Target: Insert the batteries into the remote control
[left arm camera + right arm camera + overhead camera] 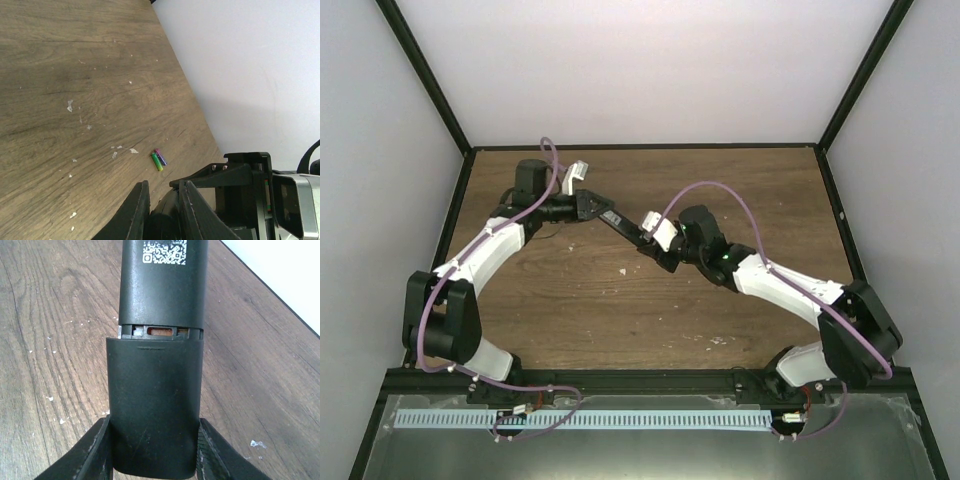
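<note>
The black remote control (625, 226) hangs above the table between both grippers. My right gripper (154, 440) is shut on its battery-cover end (155, 400). The back faces the right wrist camera, with a QR label and a narrow gap (160, 331) where the cover is slid back. My left gripper (164, 195) is shut on the remote's other end (165, 220). The two batteries, one green (157, 161) and one purple-blue (161, 157), lie side by side on the wood just beyond the left fingertips. I cannot make them out in the top view.
The wooden table (570, 300) has small white specks (70, 105). White walls close it in, with a black frame edge (640, 147) at the back. The right gripper's body (250, 175) is close by in the left wrist view.
</note>
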### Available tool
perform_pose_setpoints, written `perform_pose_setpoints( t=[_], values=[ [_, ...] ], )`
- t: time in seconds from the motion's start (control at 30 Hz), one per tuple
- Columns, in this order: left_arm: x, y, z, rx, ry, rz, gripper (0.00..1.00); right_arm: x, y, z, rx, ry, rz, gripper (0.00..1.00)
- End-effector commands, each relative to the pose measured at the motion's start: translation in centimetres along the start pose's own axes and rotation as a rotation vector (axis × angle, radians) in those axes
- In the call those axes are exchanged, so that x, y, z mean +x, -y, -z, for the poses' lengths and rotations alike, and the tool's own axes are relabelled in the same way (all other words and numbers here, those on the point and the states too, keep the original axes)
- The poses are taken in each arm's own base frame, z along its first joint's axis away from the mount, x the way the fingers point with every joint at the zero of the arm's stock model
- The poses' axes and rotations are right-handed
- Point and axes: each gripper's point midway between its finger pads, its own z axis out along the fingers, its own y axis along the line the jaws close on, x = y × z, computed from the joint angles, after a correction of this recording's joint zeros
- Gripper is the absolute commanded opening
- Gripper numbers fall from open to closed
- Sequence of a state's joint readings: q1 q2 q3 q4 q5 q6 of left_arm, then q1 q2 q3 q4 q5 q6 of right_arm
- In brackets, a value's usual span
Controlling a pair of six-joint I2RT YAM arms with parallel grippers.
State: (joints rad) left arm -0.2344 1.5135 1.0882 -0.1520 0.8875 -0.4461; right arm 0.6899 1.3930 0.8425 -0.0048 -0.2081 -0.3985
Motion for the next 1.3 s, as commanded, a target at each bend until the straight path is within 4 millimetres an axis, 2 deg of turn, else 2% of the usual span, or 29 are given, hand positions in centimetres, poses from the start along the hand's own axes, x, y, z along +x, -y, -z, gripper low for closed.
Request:
perform_pose_setpoints(
  t=[0.0,0.3,0.5,0.6,0.67,0.73,0.97,1.1,1.27],
  values=[
    [-5.6,-3.1,4.0,-0.165,0.232,-0.084,0.0,6.6,-2.1,0.4,-0.074,-0.241,-0.018,0.33],
    [-5.2,-4.1,4.3,-0.178,0.237,-0.068,0.0,5.4,-1.8,1.0,-0.06,-0.204,-0.016,0.33],
    [-5.2,-3.8,4.4,-0.168,0.242,-0.066,0.0,6.7,-2.2,0.4,-0.08,-0.254,-0.022,0.33],
    [-5.4,-3.8,4.5,-0.17,0.244,-0.068,0.0,6.5,-1.4,0.3,-0.045,-0.249,-0.029,0.33],
    [-5.2,-3.7,4.5,-0.164,0.239,-0.07,0.0,6.4,-0.1,0.3,-0.003,-0.251,-0.057,0.33],
    [-4.9,-3.5,4.4,-0.147,0.225,-0.075,0.0,7.3,2.3,0.5,0.066,-0.283,-0.123,0.33],
    [-2.0,-3.3,3.4,-0.065,0.134,-0.067,0.0,12.0,10.7,2.4,0.286,-0.424,-0.419,0.34],
    [0.3,-2.9,2.8,-0.041,0.089,-0.069,0.0,15.1,13.6,4.2,0.376,-0.493,-0.598,0.35],
    [3.7,-1.4,1.1,0.013,0.002,-0.081,0.0,20.4,15.1,6.1,0.438,-0.617,-0.766,0.36]
  ],
)
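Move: The right hand pinches the battery cover, slid partway off the remote. The remote's middle lies some 3 cm ahead of that hand, 6 cm to its left and 3 cm above. The batteries lie on the table about 17 cm to its right, about 1 cm farther out and 16 cm below. From the left hand, which grips the remote's other end, the batteries are roughly 28 cm right, 5 cm back and 22 cm below. Pulling apart suddenly, the right hand drops about 6 cm and slightly back and right with the cover still pinched, while the left springs left and forward with the remote, then eases back and sinks a little. The right hand then sweeps right and forward, away from the remote towards the batteries' side, swinging clockwise some 40 degrees and tipping down. ##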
